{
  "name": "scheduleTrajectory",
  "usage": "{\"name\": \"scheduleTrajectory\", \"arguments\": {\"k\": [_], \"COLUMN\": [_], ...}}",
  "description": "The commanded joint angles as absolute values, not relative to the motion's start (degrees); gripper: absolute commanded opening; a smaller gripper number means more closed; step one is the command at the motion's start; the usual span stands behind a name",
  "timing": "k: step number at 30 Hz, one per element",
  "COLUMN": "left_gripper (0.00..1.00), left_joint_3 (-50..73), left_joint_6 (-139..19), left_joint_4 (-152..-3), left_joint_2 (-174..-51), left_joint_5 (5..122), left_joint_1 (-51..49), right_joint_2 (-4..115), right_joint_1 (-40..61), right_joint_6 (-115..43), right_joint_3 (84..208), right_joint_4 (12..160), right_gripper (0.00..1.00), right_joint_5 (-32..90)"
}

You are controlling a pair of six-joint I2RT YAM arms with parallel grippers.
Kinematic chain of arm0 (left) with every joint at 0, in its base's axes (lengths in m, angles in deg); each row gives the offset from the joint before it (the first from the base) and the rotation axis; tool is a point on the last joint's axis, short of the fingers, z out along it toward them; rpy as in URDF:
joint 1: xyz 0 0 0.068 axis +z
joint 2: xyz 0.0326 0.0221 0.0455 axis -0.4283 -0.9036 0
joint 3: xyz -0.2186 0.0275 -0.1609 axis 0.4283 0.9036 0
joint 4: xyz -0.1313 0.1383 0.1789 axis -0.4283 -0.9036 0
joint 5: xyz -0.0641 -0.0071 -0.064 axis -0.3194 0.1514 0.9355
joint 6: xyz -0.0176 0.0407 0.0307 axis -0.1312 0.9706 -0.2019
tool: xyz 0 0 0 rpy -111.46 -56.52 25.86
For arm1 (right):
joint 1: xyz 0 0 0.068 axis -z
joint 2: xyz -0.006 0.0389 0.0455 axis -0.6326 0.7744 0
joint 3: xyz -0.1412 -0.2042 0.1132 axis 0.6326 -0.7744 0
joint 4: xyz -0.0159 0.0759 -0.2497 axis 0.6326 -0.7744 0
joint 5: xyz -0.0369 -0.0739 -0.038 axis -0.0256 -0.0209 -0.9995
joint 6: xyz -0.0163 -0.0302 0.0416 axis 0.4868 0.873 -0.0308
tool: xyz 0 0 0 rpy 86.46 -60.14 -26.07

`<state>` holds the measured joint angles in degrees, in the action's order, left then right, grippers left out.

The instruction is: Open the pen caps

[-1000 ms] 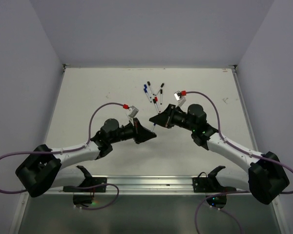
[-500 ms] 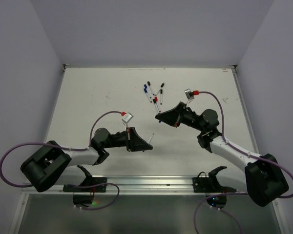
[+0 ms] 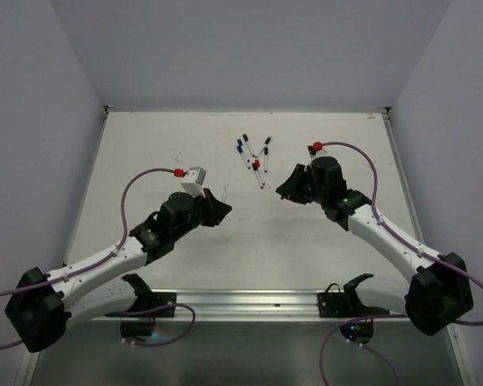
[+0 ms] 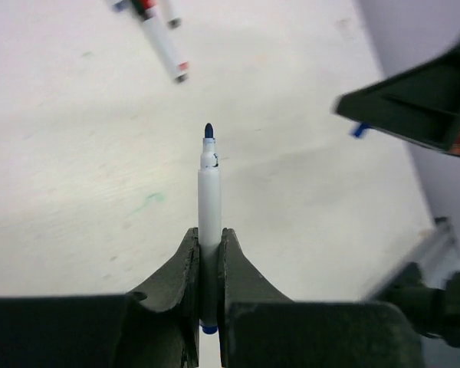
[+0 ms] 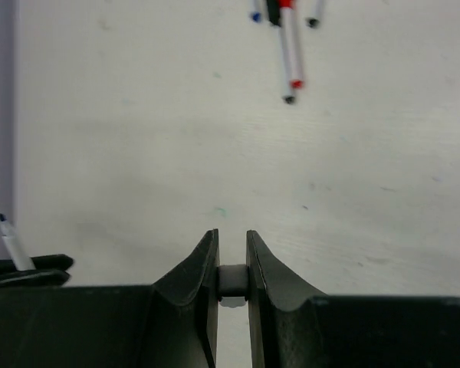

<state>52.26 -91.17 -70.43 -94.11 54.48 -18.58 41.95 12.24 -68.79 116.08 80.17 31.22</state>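
My left gripper [image 4: 208, 231] is shut on a thin white pen barrel [image 4: 209, 192] whose bare blue tip [image 4: 208, 132] points away from it; from above, that gripper [image 3: 220, 205] is left of the table's middle. My right gripper [image 5: 231, 234] is shut on a small stubby piece [image 5: 231, 280], deep between its jaws. In the left wrist view a blue pen cap [image 4: 358, 130] pokes out of that gripper. The right gripper [image 3: 280, 191] hangs apart from the pen, to its right. Other pens [image 3: 253, 153] with blue, black and red pen caps lie at the back middle.
The pile of pens [image 5: 290, 54] lies ahead of the right gripper on the white table [image 3: 145, 161]. Grey walls close in the table at the left, right and back. A metal rail [image 3: 241, 301] runs along the near edge, by the arm bases.
The two grippers, close together at the table's middle a second ago, have drawn apart. The left one swung left with the uncapped pen; the right one pulled back to the right.
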Motion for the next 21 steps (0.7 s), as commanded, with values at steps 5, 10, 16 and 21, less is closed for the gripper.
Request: {"name": "scheduleTrajectory", "arguments": {"k": [5,10,16,21], "left_gripper": [0.0,0.0,0.0,0.0], "left_joint_3": [52.9,52.1,53.8,52.4], "left_joint_6": [-92.0,-89.7,-87.7,-85.8], "left_joint_4": [-89.4,-87.4,-83.7,-82.7], "left_joint_2": [-97.0,-103.5,-106.5,-112.1], "left_joint_5": [30.2,30.9,32.2,32.5], "left_joint_1": [-18.7,-17.7,-15.2,-15.2], "right_joint_2": [47.6,54.0,58.2,60.9], "right_joint_1": [12.3,12.3,12.3,12.3], "right_joint_6": [-62.8,-61.0,-58.4,-57.5], "right_joint_3": [120.8,122.1,125.1,125.2], "right_joint_4": [54.9,53.3,50.5,52.3], "right_gripper": [0.0,0.0,0.0,0.0], "right_joint_5": [10.4,9.6,7.8,8.2]}}
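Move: Under the left hand, about 17 cm down, 10 cm to its left and 2 cm ahead, lies the bare table spot its uncapped blue pen is taken to; the red-capped pen is about 29 cm ahead and 9 cm right of that hand, the nearer blue-capped pen some 38 cm ahead, 4 cm right. The right hand's spot for the blue cap is about 17 cm below, 9 cm right, 2 cm back, with the red-capped pen about 23 cm ahead, 5 cm left of it. Lowering and spreading apart, both hands head for bare table: the left sinks some 14 cm while going about 10 cm left, still pinching the uncapped pen; the right drops about 13 cm and goes 9 cm right, keeping the blue cap. Both wrists tip their fingers steeply downward, swinging away from each other, quick at first and then easing. ##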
